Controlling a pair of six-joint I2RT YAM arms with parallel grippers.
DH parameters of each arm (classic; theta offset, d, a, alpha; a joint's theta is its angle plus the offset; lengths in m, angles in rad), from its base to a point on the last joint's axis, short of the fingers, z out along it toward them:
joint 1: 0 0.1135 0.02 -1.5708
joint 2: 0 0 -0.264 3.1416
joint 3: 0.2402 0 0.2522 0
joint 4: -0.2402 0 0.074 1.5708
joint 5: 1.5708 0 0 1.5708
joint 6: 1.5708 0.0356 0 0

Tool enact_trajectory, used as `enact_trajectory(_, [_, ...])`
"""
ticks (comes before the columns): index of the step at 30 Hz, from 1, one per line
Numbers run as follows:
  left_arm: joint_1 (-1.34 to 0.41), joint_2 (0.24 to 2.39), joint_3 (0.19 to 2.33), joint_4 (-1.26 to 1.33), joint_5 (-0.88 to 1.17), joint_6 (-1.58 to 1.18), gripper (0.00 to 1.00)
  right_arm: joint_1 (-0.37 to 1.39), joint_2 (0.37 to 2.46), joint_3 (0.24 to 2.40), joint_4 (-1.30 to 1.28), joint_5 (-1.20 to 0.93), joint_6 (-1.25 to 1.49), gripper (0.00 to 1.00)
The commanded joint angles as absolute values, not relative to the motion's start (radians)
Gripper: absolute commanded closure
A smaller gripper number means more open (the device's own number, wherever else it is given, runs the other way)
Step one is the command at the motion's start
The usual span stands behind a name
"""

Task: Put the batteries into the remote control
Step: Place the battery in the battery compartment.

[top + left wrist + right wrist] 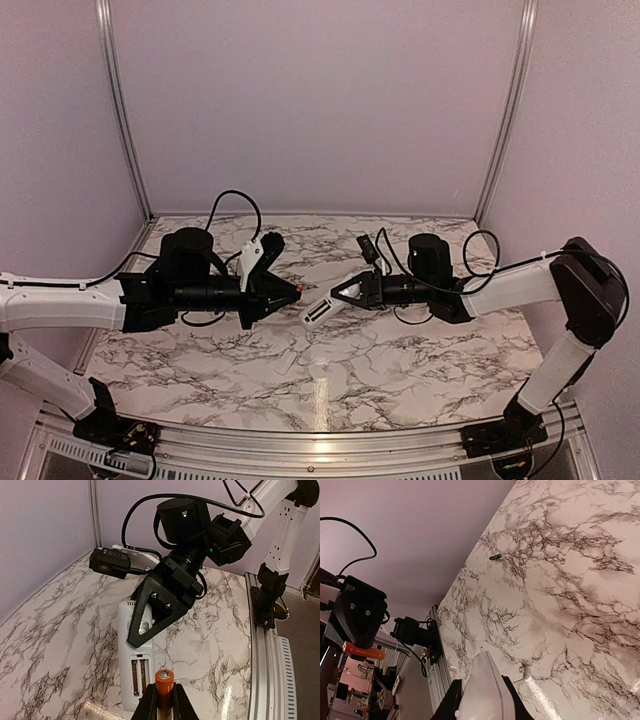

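My left gripper (292,292) (164,692) is shut on an orange-red battery (164,682) (297,291) that sticks out past its fingertips. My right gripper (342,293) (481,686) is shut on the white remote control (318,313) (125,647) (485,692), held above the table with its back toward the left wrist camera. Its battery compartment (139,676) is open and shows two narrow reddish strips; I cannot tell if these are batteries. The held battery's tip is just right of the compartment, close to the remote's end. In the right wrist view the battery (364,651) shows at far left.
A small flat white cover plate (285,361) (516,673) lies on the marble table (400,350) below the two grippers. A small dark object (495,557) lies farther off on the table. Purple walls close in the back and sides.
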State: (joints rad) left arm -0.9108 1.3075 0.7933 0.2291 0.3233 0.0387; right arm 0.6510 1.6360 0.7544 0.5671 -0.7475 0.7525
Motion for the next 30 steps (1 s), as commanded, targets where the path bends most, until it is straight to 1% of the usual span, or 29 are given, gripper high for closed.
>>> enact_trajectory(1, [-0.954,1.305,0.775,0.327,0.296,0.135,1.00,0.673,1.606,0.780,0.548,-0.726,0.723,1.00])
enact_trajectory(9, [-1.002,1.396,0.841,0.308,0.199,0.136,1.00,0.694,1.606,0.779,0.580,-0.728,0.759,1.00])
enact_trajectory(20, [-1.012,1.508,0.914,0.276,0.175,0.148,1.00,0.696,1.609,0.769,0.657,-0.780,0.820,1.00])
enact_trajectory(30, [-1.014,1.539,0.936,0.247,0.150,0.135,1.00,0.696,1.600,0.755,0.707,-0.800,0.843,1.00])
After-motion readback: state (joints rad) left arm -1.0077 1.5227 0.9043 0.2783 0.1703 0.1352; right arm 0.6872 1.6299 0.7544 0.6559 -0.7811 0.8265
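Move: My left hand holds the orange battery; the remote's open battery compartment lies about 8 cm to its right, barely 1 cm farther out and some 8 cm lower. My right fingertips, gripping the remote's far end, are about 13 cm right of the left hand, 4 cm farther out and 6 cm lower. From my right hand, the compartment sits about 7 cm left, 3 cm back and 2 cm down, and the orange battery about 11 cm left, 4 cm back and 6 cm up. I carry the orange battery about 5 cm to the right with my left hand and sink some 3 cm towards the battery compartment, first easing back a little, then forward again, the fingertips dipping slightly and staying shut on it. My right hand keeps its pinch on the remote and brings it up about 2 cm, also a little back and left, to meet the battery. ##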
